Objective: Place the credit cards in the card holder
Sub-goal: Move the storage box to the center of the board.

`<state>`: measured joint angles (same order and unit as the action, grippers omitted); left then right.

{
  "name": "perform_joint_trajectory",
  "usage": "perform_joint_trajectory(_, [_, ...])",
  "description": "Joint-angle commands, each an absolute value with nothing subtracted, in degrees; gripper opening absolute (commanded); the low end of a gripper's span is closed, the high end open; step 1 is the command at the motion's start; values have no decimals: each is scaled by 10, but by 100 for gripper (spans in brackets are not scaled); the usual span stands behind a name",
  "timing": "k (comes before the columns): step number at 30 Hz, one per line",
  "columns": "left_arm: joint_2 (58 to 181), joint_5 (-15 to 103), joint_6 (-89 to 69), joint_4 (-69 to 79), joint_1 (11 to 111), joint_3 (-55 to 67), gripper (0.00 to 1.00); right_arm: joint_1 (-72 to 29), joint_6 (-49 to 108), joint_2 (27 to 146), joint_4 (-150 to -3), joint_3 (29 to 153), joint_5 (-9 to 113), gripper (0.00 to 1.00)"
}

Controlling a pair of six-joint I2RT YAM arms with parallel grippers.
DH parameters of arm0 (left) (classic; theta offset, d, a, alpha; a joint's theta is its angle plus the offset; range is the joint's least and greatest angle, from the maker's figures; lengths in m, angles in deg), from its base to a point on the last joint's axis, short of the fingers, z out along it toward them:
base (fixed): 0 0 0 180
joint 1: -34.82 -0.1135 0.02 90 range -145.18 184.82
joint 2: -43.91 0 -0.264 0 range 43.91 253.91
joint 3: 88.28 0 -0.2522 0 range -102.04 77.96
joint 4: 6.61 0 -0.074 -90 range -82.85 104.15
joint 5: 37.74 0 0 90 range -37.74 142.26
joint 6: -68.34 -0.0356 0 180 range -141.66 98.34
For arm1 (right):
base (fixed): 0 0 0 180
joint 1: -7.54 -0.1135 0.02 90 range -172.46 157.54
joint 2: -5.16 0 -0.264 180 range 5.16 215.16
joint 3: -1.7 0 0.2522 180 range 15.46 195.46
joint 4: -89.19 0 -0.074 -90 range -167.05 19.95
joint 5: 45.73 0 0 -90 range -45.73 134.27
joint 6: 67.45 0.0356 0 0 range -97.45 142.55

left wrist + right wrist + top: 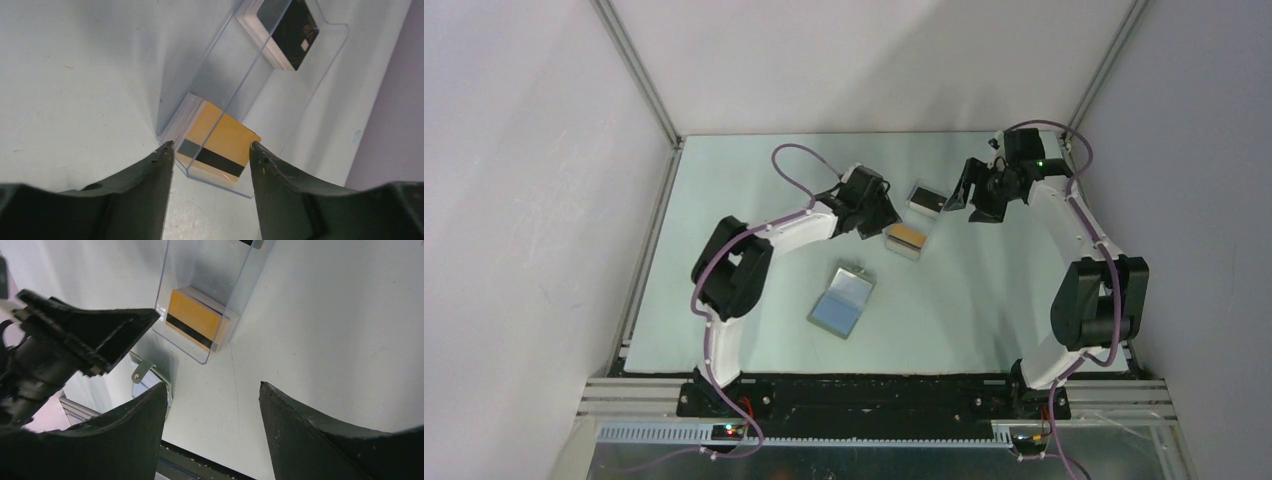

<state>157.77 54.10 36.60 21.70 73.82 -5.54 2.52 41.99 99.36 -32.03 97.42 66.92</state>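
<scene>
The card holder (pixel 842 300) lies open on the table, bluish-grey inside up; its snap tab (pixel 141 371) shows in the right wrist view. An orange-gold stack of credit cards (pixel 906 237) (pixel 220 142) (pixel 196 321) sits in the near end of a clear tray (pixel 250 65). A black-topped stack (pixel 924 197) (pixel 292 31) fills the far end. My left gripper (pixel 884 216) (pixel 210 152) is open, its fingertips (pixel 164 152) on either side of the tray's orange end, with nothing held. My right gripper (pixel 961 197) (pixel 212 390) hangs open and empty beside the black stack.
The left arm's gripper body (pixel 85 340) crosses the right wrist view close to the tray. White walls close in the table on three sides. The black base rail (pixel 874 392) runs along the near edge.
</scene>
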Motion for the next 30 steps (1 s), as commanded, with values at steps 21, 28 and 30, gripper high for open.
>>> perform_joint_trajectory(21, [1655, 468, 24, 340, 755, -206, 0, 33, 394, 942, -291, 951, 689, 72])
perform_joint_trajectory(28, [1662, 395, -104, 360, 767, -224, 0, 30, 390, 942, -287, 949, 701, 71])
perform_joint_trajectory(30, [1661, 388, -137, 365, 776, -224, 0, 26, 386, 943, -285, 948, 700, 71])
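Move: The storage box's middle lies about 8 cm to the left hand's right, 2 cm ahead and 6 cm below; its left wall is nearly under the fingers, 1 cm right and 4 cm down. Inside, the orange cards are some 5 cm right and 2 cm back, the black cards 10 cm right and 6 cm ahead. The card holder sits roughly 17 cm back and 10 cm left. From the right hand the box is about 10 cm left, 2 cm ahead and 14 cm below. Pinching the storage box's clear left wall beside the orange cards, the left gripper first drops nearly 3 cm over its edge, closing from about two-thirds open to shut. Keeping that pinch, the wrist swivels clockwise by some 40 degrees and tilts its left side up, while the hand draws back about 1.5 cm. The right hand, empty and open, backs off a little over 2 cm. ##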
